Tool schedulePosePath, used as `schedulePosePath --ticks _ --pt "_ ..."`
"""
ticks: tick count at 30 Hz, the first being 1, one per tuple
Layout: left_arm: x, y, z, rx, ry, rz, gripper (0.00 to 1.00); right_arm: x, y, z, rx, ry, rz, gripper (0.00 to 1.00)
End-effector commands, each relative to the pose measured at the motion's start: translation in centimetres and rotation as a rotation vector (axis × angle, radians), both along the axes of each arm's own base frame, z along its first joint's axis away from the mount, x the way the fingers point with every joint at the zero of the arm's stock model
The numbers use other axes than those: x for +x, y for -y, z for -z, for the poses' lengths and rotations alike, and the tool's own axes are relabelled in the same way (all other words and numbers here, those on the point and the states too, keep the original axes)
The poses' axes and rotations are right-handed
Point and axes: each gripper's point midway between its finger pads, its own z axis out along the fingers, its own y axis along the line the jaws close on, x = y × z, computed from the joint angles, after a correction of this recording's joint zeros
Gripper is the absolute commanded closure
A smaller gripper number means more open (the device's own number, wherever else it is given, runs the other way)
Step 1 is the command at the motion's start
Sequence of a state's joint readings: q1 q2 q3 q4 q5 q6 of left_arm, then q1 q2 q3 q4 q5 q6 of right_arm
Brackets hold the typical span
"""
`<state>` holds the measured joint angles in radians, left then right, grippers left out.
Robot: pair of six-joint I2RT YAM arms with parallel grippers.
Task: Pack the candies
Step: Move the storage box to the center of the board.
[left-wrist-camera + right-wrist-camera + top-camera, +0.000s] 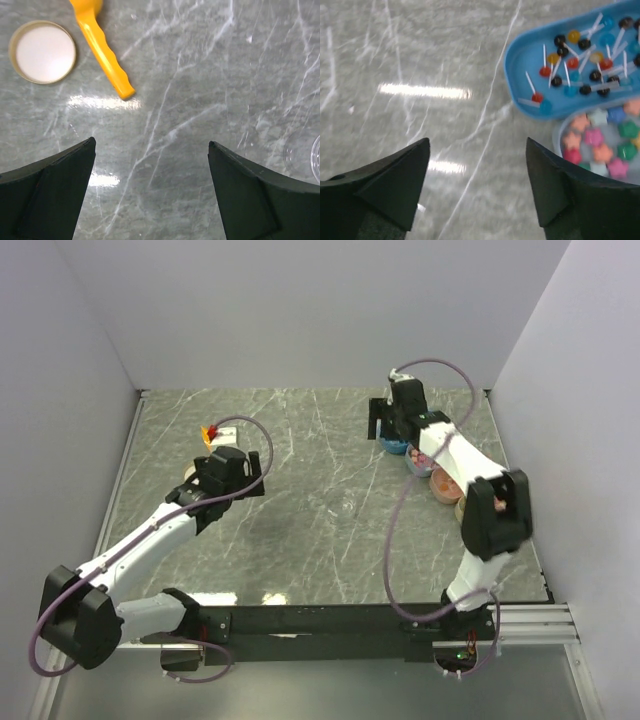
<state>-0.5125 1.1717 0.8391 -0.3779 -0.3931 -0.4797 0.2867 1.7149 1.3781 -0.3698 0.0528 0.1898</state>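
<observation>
The candies (580,70) are small round sweets on white sticks, mostly dark and blue with some red and yellow. They lie in a blue tray (512,60) at the upper right of the right wrist view. My right gripper (477,145) hangs open over bare marble to the left of the tray, with nothing between its fingers. In the top view it (390,422) is at the back right, by the tray (392,447). My left gripper (151,145) is open over bare table, holding nothing; the top view shows it (228,462) at the left.
A yellow scoop (102,52) and a round white lid (44,51) lie beyond the left gripper. A clear container's rim (307,155) shows at that view's right edge. Pastel star sweets (602,145) fill a clear bowl beside the tray. An orange-red bowl (445,485) stands nearer the right arm.
</observation>
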Motion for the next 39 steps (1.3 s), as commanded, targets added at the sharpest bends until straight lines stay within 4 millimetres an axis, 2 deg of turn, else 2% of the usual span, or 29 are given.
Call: schedulePosePath --ticks 1,2,3,4,5,6,8,9,10,11,17,22,25,27,33,34,39 --pt "1.3 -1.4 -2.1 0.027 0.112 -0.061 0.01 5.0 0.5 -0.1 -0.008 0.052 -0.016 0.18" --pt "1.5 -1.6 -2.3 0.033 0.117 -0.074 0.01 6.6 0.5 -1.2 0.001 0.079 -0.017 0.24" --pt "1.8 -1.7 -2.4 0.038 0.127 -0.082 0.01 7.3 0.6 1.3 -0.005 0.024 -0.012 0.26" --pt "1.9 -2.0 -2.2 0.047 0.128 -0.091 0.01 8.0 0.8 2.0 -0.005 0.009 -0.005 0.28" --pt "1.9 -2.3 -2.0 0.057 0.128 -0.105 0.01 9.2 0.8 1.2 0.016 0.025 -0.011 0.31" --pt "1.9 -2.5 -1.9 0.064 0.125 -0.111 0.01 9.5 0.8 3.1 0.013 -0.016 -0.011 0.32" --pt "1.8 -3.0 -1.4 0.090 0.114 -0.125 0.01 10.4 0.6 3.7 0.025 -0.016 -0.015 0.37" --pt "1.8 -3.1 -1.4 0.097 0.115 -0.130 0.01 10.4 0.4 5.2 0.032 -0.050 -0.018 0.38" --pt "1.8 -3.3 -1.3 0.103 0.116 -0.135 0.01 10.8 0.2 5.2 0.041 -0.051 -0.024 0.39" --pt "1.9 -3.4 -1.2 0.112 0.116 -0.138 0.01 10.9 -0.3 6.5 0.051 -0.079 -0.036 0.40" --pt "2.3 -2.9 -0.6 0.122 0.087 -0.122 0.01 10.5 -0.6 7.4 0.051 -0.136 -0.058 0.48" --pt "2.5 -2.9 -1.0 0.118 0.097 -0.120 0.01 8.6 -1.7 9.0 0.065 -0.211 -0.102 0.53" --pt "2.4 -2.9 -1.1 0.117 0.093 -0.119 0.00 7.3 -2.8 9.1 0.050 -0.216 -0.135 0.60" --pt "2.4 -2.8 -1.2 0.115 0.091 -0.117 0.01 7.1 -3.4 8.5 0.053 -0.199 -0.148 0.63" --pt "2.4 -2.9 -1.6 0.114 0.095 -0.124 0.01 5.8 -6.8 7.2 0.043 -0.180 -0.202 0.70" --pt "2.3 -3.0 -1.5 0.115 0.093 -0.124 0.01 5.3 -8.0 6.8 0.043 -0.175 -0.223 0.70" --pt "2.4 -2.8 -1.7 0.108 0.092 -0.123 0.01 3.3 -11.8 6.6 0.065 -0.205 -0.236 0.75"
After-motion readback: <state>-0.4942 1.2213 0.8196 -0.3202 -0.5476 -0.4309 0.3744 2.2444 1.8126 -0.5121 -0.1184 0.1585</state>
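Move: The blue candy box lies about 10 cm ahead of my right hand, 5 cm to its right and 12 cm below; its left end wall is almost straight ahead. The star-candy box is some 4 cm ahead and 12 cm right, the pink box 2 cm back and 17 cm right, a clear jar roughly 9 cm back and 10 cm left. From my left hand the blue box is about 19 cm ahead and 37 cm right. I reach my right hand forward and down, about 10 cm each, to the left end wall of the blue box, narrowing my fingers all the way until they straddle that wall, then drag the box left and somewhat back towards the clear jar, tipping the fingers steeper and turning counter-clockwise some 15 degrees. My open left hand shifts about 3 cm left and waits, empty. ##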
